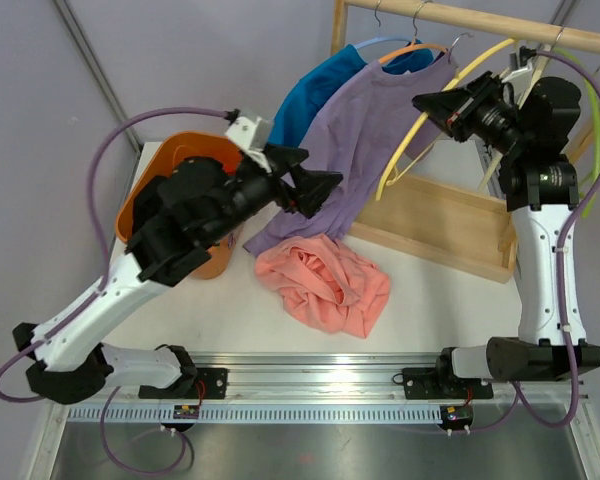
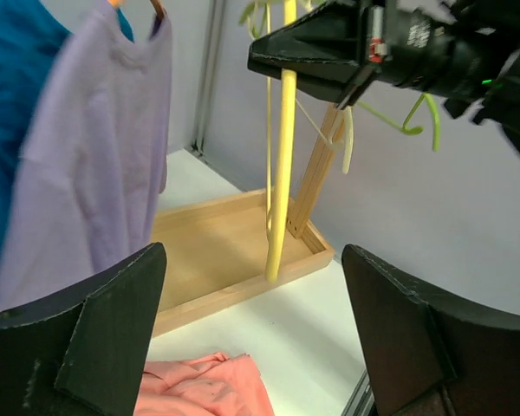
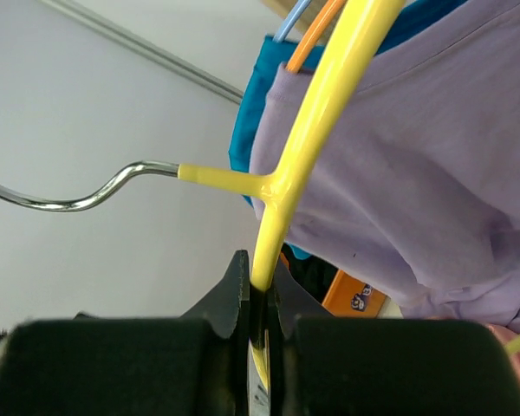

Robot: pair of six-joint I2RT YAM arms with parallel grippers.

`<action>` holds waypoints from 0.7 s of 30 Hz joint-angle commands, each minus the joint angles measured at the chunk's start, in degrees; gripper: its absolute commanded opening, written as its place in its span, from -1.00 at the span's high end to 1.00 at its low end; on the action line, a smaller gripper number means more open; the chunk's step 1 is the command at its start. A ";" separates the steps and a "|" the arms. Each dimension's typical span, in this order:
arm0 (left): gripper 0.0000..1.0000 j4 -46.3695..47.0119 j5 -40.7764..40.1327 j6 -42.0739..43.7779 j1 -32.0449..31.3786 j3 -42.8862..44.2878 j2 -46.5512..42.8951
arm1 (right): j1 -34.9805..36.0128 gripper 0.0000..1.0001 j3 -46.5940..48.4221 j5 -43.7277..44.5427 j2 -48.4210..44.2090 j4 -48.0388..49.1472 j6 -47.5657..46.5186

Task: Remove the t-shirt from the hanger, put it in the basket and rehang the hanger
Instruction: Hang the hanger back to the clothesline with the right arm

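Note:
A pink t-shirt [image 1: 325, 283] lies crumpled on the white table and also shows in the left wrist view [image 2: 204, 386]. My right gripper [image 1: 423, 103] is shut on a bare yellow hanger [image 1: 430, 110], held tilted in front of the rack; in the right wrist view my right gripper [image 3: 260, 303] has its jaws clamped on the yellow hanger's arm [image 3: 321, 95]. My left gripper [image 1: 332, 185] is open and empty beside a purple t-shirt [image 1: 365, 140] that hangs on an orange hanger. In its own view my left gripper [image 2: 256, 338] holds nothing.
A wooden rail [image 1: 480, 25] carries the purple t-shirt, a blue t-shirt [image 1: 315, 95] and a green hanger [image 1: 592, 100]. A wooden tray [image 1: 450, 225] forms the rack's base. An orange basket [image 1: 170, 160] sits at the left under my left arm.

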 commanded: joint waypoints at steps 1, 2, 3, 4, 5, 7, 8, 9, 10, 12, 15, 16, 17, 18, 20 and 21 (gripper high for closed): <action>-0.72 1.54 -5.05 2.70 -0.26 -4.97 -8.80 | -5.25 1.00 5.22 -2.76 3.48 1.42 4.02; -0.73 1.28 -5.58 2.79 -0.26 -6.03 -10.39 | -5.95 1.00 6.01 -3.20 5.14 1.25 4.99; -0.74 0.84 -6.02 2.87 -0.26 -7.35 -11.72 | -7.00 1.00 7.84 -3.64 6.12 1.07 5.34; -0.74 0.75 -6.90 2.88 -0.26 -9.28 -14.51 | -7.36 1.00 8.99 -4.17 7.78 0.64 5.61; -0.75 0.58 -7.43 2.88 -0.26 -10.34 -15.67 | -7.71 1.00 10.22 -4.17 8.58 -0.50 5.96; -0.76 0.14 -8.65 2.70 -0.26 -12.88 -18.39 | -8.94 1.00 13.13 -4.52 10.60 -0.60 6.66; -0.77 0.05 -9.01 2.35 -0.26 -13.68 -19.19 | -9.29 1.00 13.83 -4.26 10.96 -0.34 7.10; -0.77 0.13 -9.27 2.26 -0.26 -14.48 -19.81 | -9.65 1.00 15.14 -4.00 11.40 -0.16 7.10; -0.77 0.05 -9.45 2.09 -0.26 -15.27 -20.25 | -10.08 1.00 15.85 -3.30 12.01 -0.33 7.02; -0.78 -0.13 -9.72 1.56 -0.26 -16.85 -21.39 | -10.53 1.00 17.34 -2.94 12.80 -0.68 7.45; -0.78 0.05 -9.80 0.68 -0.26 -18.95 -22.62 | -11.84 1.00 18.14 -1.80 13.77 -0.77 8.95; -0.78 0.05 -9.89 0.50 -0.26 -19.31 -22.98 | -12.19 1.00 18.32 -1.10 14.38 -0.95 9.12; -0.78 0.05 -9.89 0.24 -0.26 -19.75 -23.24 | -12.63 1.00 18.58 -0.92 14.74 -1.21 9.65; -0.78 -0.13 -10.15 -0.02 -0.26 -20.45 -23.76 | -12.81 1.00 19.19 -0.66 15.00 -1.39 9.83; -0.79 -0.30 -10.16 -0.64 -0.26 -21.16 -24.29 | -13.25 1.00 19.38 -0.57 16.06 -1.56 10.79; -0.79 -0.30 -10.16 -0.81 -0.26 -21.77 -24.65 | -13.51 1.00 19.46 -0.48 16.32 -1.56 10.97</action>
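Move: The free stretch of clothesline for the yellow hanger, already pinched in the right hand just below its hook, lies about 12 cm ahead of that hand, 13 cm to its right and 9 cm above. Also from the right hand, the orange hanger with the purple shirt is some 12 cm ahead and 3 cm left, and the cream hanger's hook about 10 cm ahead and 23 cm right. From the empty left hand, that stretch lies roughly 34 cm ahead and 35 cm right, about 12 cm higher. The yellow hanger, still pinched shut in the right fingers, is carried hook-first towards the gap between the orange and cream hangers, about 8 cm forward and as far right, quick at first, then easing while the wrist turns some 15 degrees, mainly clockwise. The open left hand draws away about 10 cm leftward and a little back, rising slightly before it sinks. ##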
